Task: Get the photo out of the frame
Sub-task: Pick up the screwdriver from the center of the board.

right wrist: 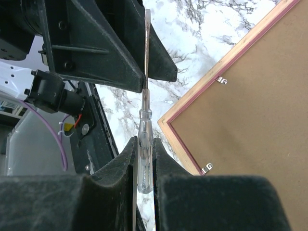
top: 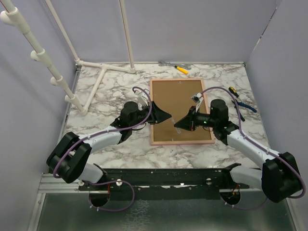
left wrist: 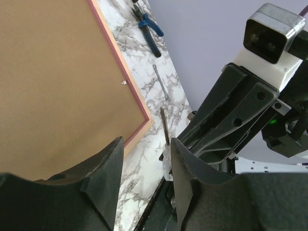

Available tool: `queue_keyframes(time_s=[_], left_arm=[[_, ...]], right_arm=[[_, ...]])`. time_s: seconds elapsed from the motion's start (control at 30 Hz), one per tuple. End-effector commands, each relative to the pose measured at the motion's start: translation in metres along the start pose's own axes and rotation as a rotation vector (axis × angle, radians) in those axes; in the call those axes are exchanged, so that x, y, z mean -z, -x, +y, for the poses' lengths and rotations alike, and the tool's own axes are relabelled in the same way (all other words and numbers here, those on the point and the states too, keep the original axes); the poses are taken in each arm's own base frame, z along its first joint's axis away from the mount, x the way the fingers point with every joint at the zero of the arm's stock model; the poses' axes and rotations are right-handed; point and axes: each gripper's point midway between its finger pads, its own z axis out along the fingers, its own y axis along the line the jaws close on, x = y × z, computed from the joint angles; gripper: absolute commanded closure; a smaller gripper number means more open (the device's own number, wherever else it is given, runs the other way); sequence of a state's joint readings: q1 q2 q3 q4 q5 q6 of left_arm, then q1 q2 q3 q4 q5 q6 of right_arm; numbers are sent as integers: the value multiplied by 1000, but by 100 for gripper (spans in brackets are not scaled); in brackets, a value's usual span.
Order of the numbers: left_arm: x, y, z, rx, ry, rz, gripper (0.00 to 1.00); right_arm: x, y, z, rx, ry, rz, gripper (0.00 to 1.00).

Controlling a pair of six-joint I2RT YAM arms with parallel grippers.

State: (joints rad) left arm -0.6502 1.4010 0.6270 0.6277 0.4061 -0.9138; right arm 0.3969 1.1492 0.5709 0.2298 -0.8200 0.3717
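Note:
The frame [top: 180, 103] lies back-up on the marble table, its brown fibreboard back [left wrist: 57, 86] and thin pink border showing; the photo is hidden beneath the back. My right gripper [right wrist: 143, 142] hovers over the frame's near edge [right wrist: 260, 96], shut on a clear-handled screwdriver [right wrist: 144, 159] whose shaft points at the left gripper. My left gripper [left wrist: 147, 142] faces it over the frame's near left part. Its jaws stand apart with the shaft between them, close to its right finger. The two grippers [top: 167, 115] [top: 179, 125] nearly meet.
Small metal clips [right wrist: 221, 80] [right wrist: 208, 167] hold the back in. Blue-handled pliers [top: 240, 103] lie right of the frame, a yellow screwdriver [top: 182, 70] and a wrench [top: 166, 63] behind it. A white pipe rack [top: 96, 82] stands at the back left. Walls enclose the table.

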Motion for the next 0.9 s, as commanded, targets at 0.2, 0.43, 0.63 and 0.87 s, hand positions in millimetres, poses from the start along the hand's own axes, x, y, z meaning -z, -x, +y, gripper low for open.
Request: queue_keyframes(time_s=[0.2, 0.43, 0.63, 0.87], left_arm=[[-5, 4, -23, -11, -81, 20, 56], [-8, 2, -16, -2, -62, 25, 86], [-10, 3, -8, 24, -38, 3, 100], [-2, 23, -32, 96, -112, -97, 100]], right_arm=[[-7, -1, 0, 25, 2, 29, 96], [-7, -4, 4, 39, 21, 42, 94], [-4, -2, 4, 57, -3, 0, 48], [11, 20, 5, -3, -90, -202, 7]])
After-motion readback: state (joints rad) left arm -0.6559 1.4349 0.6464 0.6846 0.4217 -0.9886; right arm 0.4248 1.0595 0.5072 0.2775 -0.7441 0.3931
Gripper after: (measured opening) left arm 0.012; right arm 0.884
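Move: The screwdriver already hangs between both my hands. Its middle is about 2 cm back and 2 cm right of my left hand, 1 cm lower, with the shaft between my open left fingers. My right fingers pinch the handle; from that hand the middle is about 3 cm ahead, 1 cm left and 1 cm up. The board's centre lies some 4 cm ahead and 8 cm right of my left hand, about 15 cm below. I take the screwdriver over in mid-air. My left hand stays almost in place, creeping about 1 cm right, and shuts its half-open fingers on the metal shaft just beyond the handle. My right hand keeps its pinch meanwhile, easing down about 1 cm, then opens wide, lets go of the handle and starts to rise by nearly 2 cm. ##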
